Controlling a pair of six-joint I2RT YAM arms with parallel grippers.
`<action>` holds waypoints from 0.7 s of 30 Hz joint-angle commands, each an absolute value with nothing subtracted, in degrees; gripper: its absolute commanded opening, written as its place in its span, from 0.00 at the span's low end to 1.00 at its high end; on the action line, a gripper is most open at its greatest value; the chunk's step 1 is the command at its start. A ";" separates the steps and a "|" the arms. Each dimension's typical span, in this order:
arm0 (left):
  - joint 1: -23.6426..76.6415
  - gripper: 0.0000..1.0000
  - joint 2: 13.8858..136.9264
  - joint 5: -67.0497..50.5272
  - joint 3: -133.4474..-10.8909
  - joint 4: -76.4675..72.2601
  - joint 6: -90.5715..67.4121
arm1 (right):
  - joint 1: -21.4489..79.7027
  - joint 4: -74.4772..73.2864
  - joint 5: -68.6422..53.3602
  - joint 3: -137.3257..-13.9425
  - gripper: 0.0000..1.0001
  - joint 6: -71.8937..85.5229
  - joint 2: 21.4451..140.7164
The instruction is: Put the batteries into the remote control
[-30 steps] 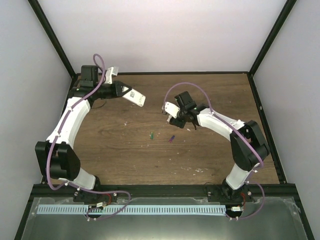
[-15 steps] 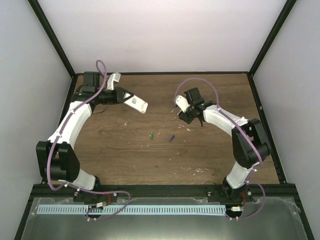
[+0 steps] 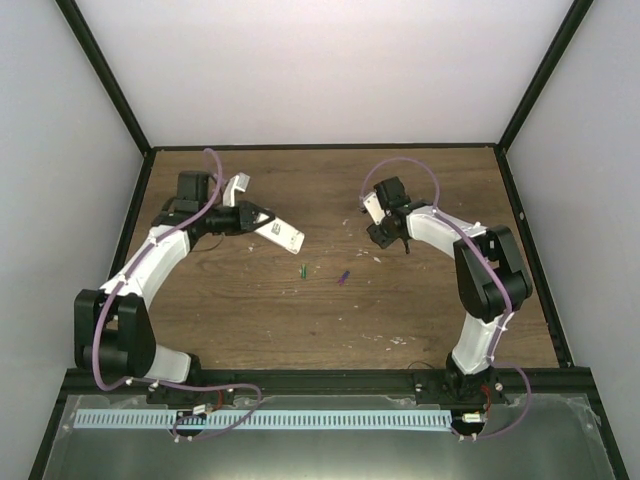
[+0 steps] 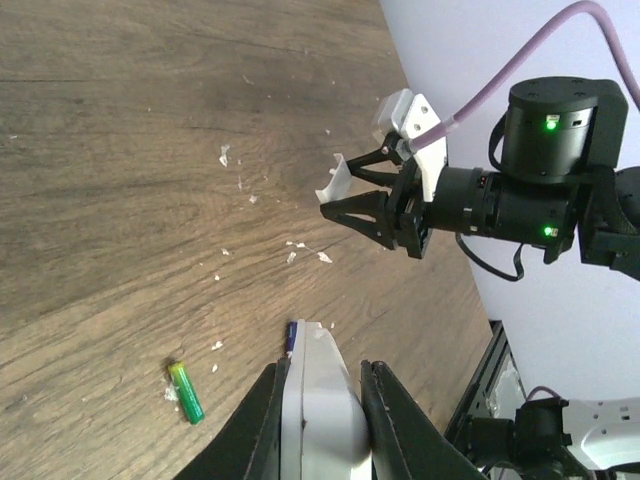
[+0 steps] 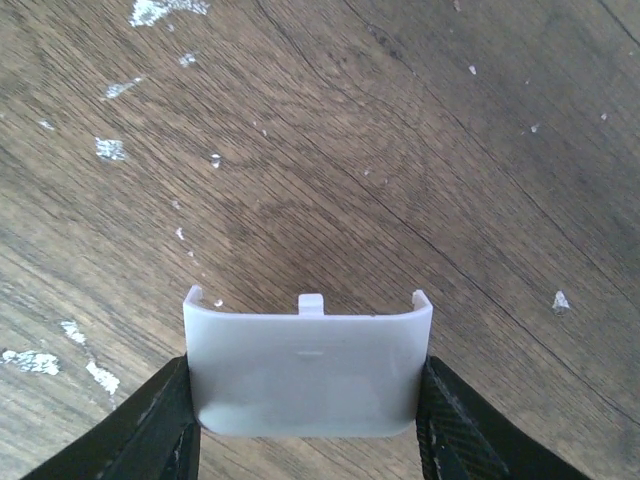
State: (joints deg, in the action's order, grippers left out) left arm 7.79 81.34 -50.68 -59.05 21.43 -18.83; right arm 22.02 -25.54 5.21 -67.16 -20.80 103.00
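My left gripper (image 3: 264,221) is shut on the remote control (image 3: 285,234), a slim white bar that sticks out toward the table's middle above the wood. In the left wrist view the remote control (image 4: 322,400) sits between the fingers. On the table below lie the batteries. The green one (image 3: 303,269) lies left of the purple one (image 3: 343,278), and both are apart from either gripper. My right gripper (image 3: 374,213), to the right, is shut on a small white squarish cover (image 5: 308,375), held just above the wood.
The wooden table (image 3: 250,310) carries small white flecks (image 4: 224,155). A black frame borders it, and white walls rise behind and to the sides. The right arm's wrist and purple cable (image 4: 520,60) show in the left wrist view.
The left gripper has carried the remote nearer and to the right, toward the batteries. The right gripper has moved right and slightly back with the cover. The batteries lie as before.
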 commanded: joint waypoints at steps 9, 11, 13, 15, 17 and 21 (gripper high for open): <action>8.61 0.00 80.37 -50.80 -58.06 11.72 -22.81 | 20.66 -26.07 6.69 -70.77 0.61 -18.13 104.13; 8.61 0.00 80.36 -50.60 -57.07 10.03 -23.40 | 20.65 -26.40 6.78 -71.67 0.63 -18.07 104.73; 8.57 0.00 80.73 -50.80 -57.24 10.08 -23.66 | 20.68 -28.37 7.37 -73.76 0.66 -17.62 105.54; 8.68 0.00 80.51 -50.70 -57.24 9.88 -23.59 | 20.66 -27.25 7.39 -73.28 0.72 -17.41 104.57; 8.68 0.00 80.16 -49.89 -56.55 8.95 -23.74 | 20.70 -25.70 6.64 -72.19 0.74 -17.63 103.36; 8.86 0.00 80.15 -49.88 -55.92 7.32 -25.18 | 20.65 -27.12 8.12 -73.49 0.75 -17.22 102.80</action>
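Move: The right hand already holds the white battery cover in its fingertips. The bare table spot beneath it lies about 5 cm straight below, neither ahead nor to the side. The purple battery lies roughly 10 cm back and 7 cm left of the hand, and the green one 9 cm back and 15 cm left, both at table level. From the left hand, which keeps the remote, the spot lies some 22 cm right, 6 cm ahead and 20 cm below. The right hand lets go of the battery cover above the table, spreading its fingers from about half to three-quarters open as it eases forward some 2 cm, sinking barely half a centimetre at first and then lifting about 1.5 cm clear. The left hand keeps its grip on the remote and drifts about 1.5 cm forward and 1 cm up, its wrist tilting slightly, roughly 5 degrees. ##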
